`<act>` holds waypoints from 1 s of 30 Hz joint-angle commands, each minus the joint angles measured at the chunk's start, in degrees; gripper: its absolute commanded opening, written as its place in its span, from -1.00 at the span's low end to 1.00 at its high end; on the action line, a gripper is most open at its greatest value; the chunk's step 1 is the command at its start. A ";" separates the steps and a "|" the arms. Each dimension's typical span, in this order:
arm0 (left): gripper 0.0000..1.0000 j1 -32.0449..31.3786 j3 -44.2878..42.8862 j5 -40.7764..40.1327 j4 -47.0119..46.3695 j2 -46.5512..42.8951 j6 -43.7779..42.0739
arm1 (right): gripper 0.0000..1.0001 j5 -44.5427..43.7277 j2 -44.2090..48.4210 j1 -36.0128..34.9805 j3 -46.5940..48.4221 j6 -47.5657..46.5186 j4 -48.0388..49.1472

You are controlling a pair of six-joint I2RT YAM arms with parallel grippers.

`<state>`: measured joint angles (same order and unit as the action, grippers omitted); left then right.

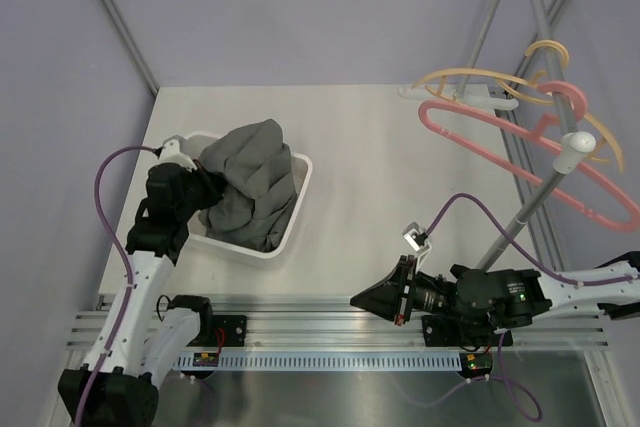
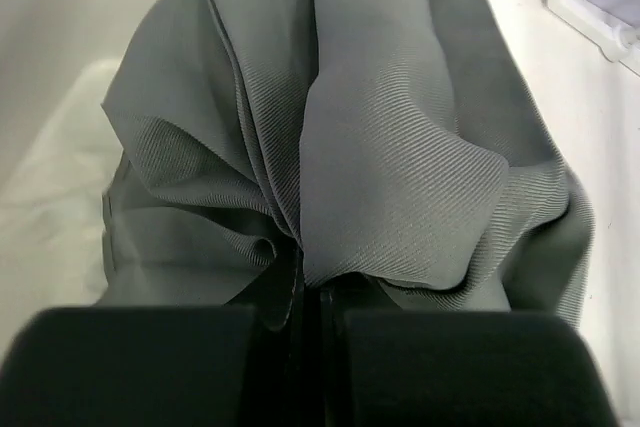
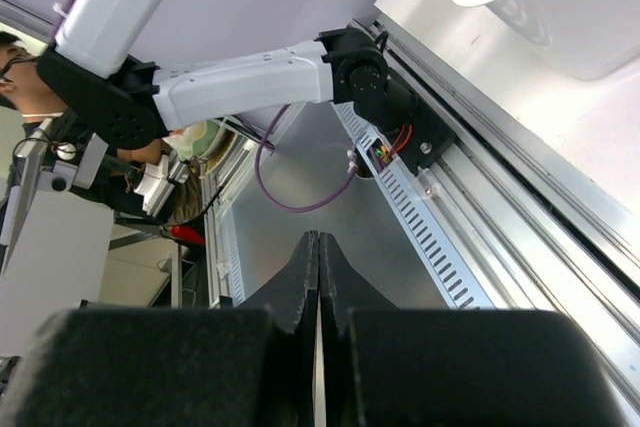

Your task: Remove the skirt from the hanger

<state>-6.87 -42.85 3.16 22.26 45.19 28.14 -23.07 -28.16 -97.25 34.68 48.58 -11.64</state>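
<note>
The grey skirt (image 1: 250, 182) lies bunched in the white basket (image 1: 300, 209) at the left of the table. My left gripper (image 1: 208, 187) is shut on a fold of the skirt at the basket's left side; in the left wrist view the cloth (image 2: 380, 147) rises from between the closed fingers (image 2: 312, 292). The pink hanger (image 1: 520, 152) and a yellow hanger (image 1: 480, 79) hang empty on the rack at the right. My right gripper (image 1: 358, 298) is shut and empty, held high; in the right wrist view its fingertips (image 3: 318, 244) meet.
A metal rack pole (image 1: 535, 197) with a white knob (image 1: 577, 144) slants up at the right. A metal rail (image 1: 330, 332) runs along the table's near edge. A small white piece sits on the right arm's wrist.
</note>
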 commanded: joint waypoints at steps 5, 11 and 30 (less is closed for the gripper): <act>-0.45 8.72 4.44 27.06 -10.65 10.79 8.51 | -1.00 -4.70 -7.33 -0.39 2.06 1.96 1.62; 0.98 8.19 4.19 30.77 -15.85 10.80 12.55 | -0.66 -7.33 -14.10 -0.48 7.77 0.56 -1.36; 0.98 -38.89 -24.12 -3.55 1.81 13.78 2.79 | 0.99 -29.57 -23.07 0.84 23.75 13.02 -33.69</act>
<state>-39.35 -65.78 10.96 21.04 57.58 33.32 -44.84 -48.58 -96.75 53.43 56.05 -34.52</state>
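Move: The left hand still pinches the grey skirt, whose bunched middle hangs about 7 cm ahead, 4 cm to the right and 8 cm below. The basket it is taken to has its middle some 8 cm ahead, level sideways and about 17 cm down. In the basket the white skirt lies roughly 5 cm ahead of the hand and 17 cm below, neither left nor right. From the empty right hand, the basket lies about 36 cm ahead, 28 cm left and 24 cm below. The left hand sinks about 6 cm into the basket area with the grey skirt, spreads its fingers wide to let go, then climbs nearly 20 cm and swings clear to the right and a little back, away from the basket, while the wrist turns clockwise by almost 40 degrees. Meanwhile the empty right hand dips slightly, shifts left and returns, then travels about 6 cm forward over the near side of the table, turning some 20 degrees clockwise as its shut fingers open wide on nothing. ##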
